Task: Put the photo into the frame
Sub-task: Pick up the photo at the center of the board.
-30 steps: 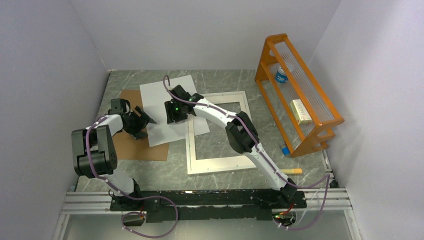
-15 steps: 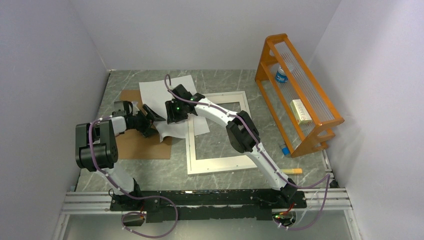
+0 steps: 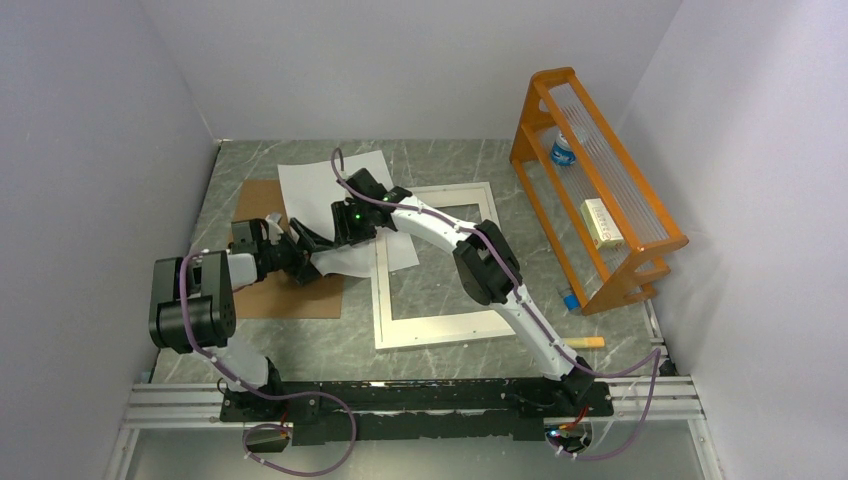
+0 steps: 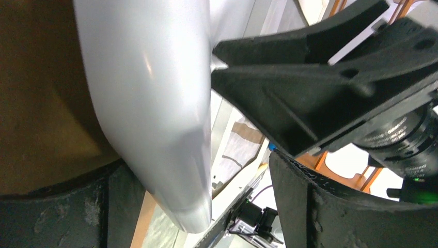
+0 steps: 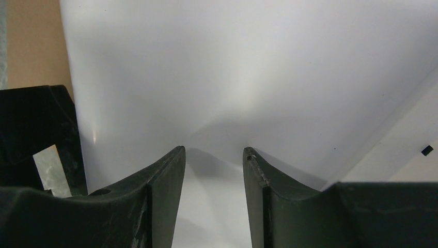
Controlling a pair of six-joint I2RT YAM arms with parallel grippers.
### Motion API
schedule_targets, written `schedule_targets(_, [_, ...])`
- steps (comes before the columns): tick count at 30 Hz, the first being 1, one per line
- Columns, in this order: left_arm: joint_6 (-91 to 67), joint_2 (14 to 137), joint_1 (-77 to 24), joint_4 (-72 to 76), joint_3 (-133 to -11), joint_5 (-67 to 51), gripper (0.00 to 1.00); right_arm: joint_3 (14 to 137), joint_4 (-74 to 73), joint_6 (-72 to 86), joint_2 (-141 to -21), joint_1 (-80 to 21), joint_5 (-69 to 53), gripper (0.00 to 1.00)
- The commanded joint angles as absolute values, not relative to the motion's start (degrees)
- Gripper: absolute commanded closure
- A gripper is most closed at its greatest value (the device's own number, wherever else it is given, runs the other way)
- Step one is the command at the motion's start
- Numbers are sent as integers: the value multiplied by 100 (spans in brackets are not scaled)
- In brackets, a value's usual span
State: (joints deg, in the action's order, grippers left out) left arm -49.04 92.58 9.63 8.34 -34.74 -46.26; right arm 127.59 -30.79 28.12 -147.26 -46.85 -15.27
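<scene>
The photo [image 3: 325,185] lies white side up, over the brown backing board [image 3: 285,298] and the far-left corner of the frame [image 3: 440,330]. Its near-left corner is curled up off the board. My left gripper [image 3: 308,250] is open wide around that curl; in the left wrist view the bent sheet [image 4: 155,103] stands between its fingers [image 4: 351,206]. My right gripper [image 3: 345,232] stands over the sheet's near part, open, with its fingertips [image 5: 175,155] down on the white paper [image 5: 232,67] and nothing between them. The picture side is hidden.
An orange rack [image 3: 595,190] with a bottle and a small box stands along the right wall. A wooden-handled tool [image 3: 585,342] lies near the right arm's base. Grey walls close in the left, back and right sides.
My left gripper has slid right to the photo's near-left corner and opened a little wider. That corner has lifted and curled. The right gripper has stayed on the sheet.
</scene>
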Motion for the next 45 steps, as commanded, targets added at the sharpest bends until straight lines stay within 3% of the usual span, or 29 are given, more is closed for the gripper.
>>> schedule_targets(1, [-4968, 8826, 1280, 779, -3407, -4799, 12, 12217, -4090, 2879, -15407, -4784, -1432, 50])
schedule_targets(11, [-4795, 9701, 1837, 792, -4306, -6020, 23, 12274, -4080, 2827, -15396, -4768, -1413, 50])
schedule_targets(17, [-4028, 10256, 1837, -663, -5216, -6028, 47, 12428, -4104, 2811, -15434, -4730, -1474, 51])
schedule_targets(24, [-2407, 10546, 1837, -3396, -6444, -4489, 95, 12521, -4072, 2751, -15156, -4701, -1492, 48])
schedule_targets(25, [-2288, 10538, 1837, -3641, -6579, -4268, 97, 12701, -4147, 2709, -15112, -4667, -1497, 47])
schedule_targets(29, [-2025, 10364, 1837, -4548, -7179, -3353, 97, 13326, -4474, 2663, -14761, -4370, -1468, 41])
schedule_targets(36, [-1888, 9947, 1836, -5728, -8480, -1724, 97, 12503, -3908, 2737, -13347, -4089, -1400, 25])
schedule_targets(45, [-1598, 9682, 1823, -6677, -9964, -963, 97, 12291, -3988, 2958, -12667, -4075, -1226, 23])
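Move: The photo's near left edge bulges up between the left hand's open fingers; its middle is about 8 cm ahead, 8 cm to the right and 4 cm below. The brown board lies under it, its middle some 4 cm left, 1 cm ahead and 5 cm below the left hand, and the white frame's middle is 28 cm right, 3 cm back and 4 cm below. From the right hand, its fingertips down on the photo, the photo's middle is about 2 cm ahead, 1 cm right and 1 cm below. The left hand eases left and forward about 5 cm each way with the bulged edge of the photo, its fingers shutting to pinch that edge while the right fingertips stay on the sheet, then carries it farther left and about 10 cm up, rolling some 40 degrees so the hand's left side rises. As the left hand begins to pull, the right hand lifts off about 12 cm, swinging some 8 cm right and a little forward towards the frame's far side, its fingers opening wider. ##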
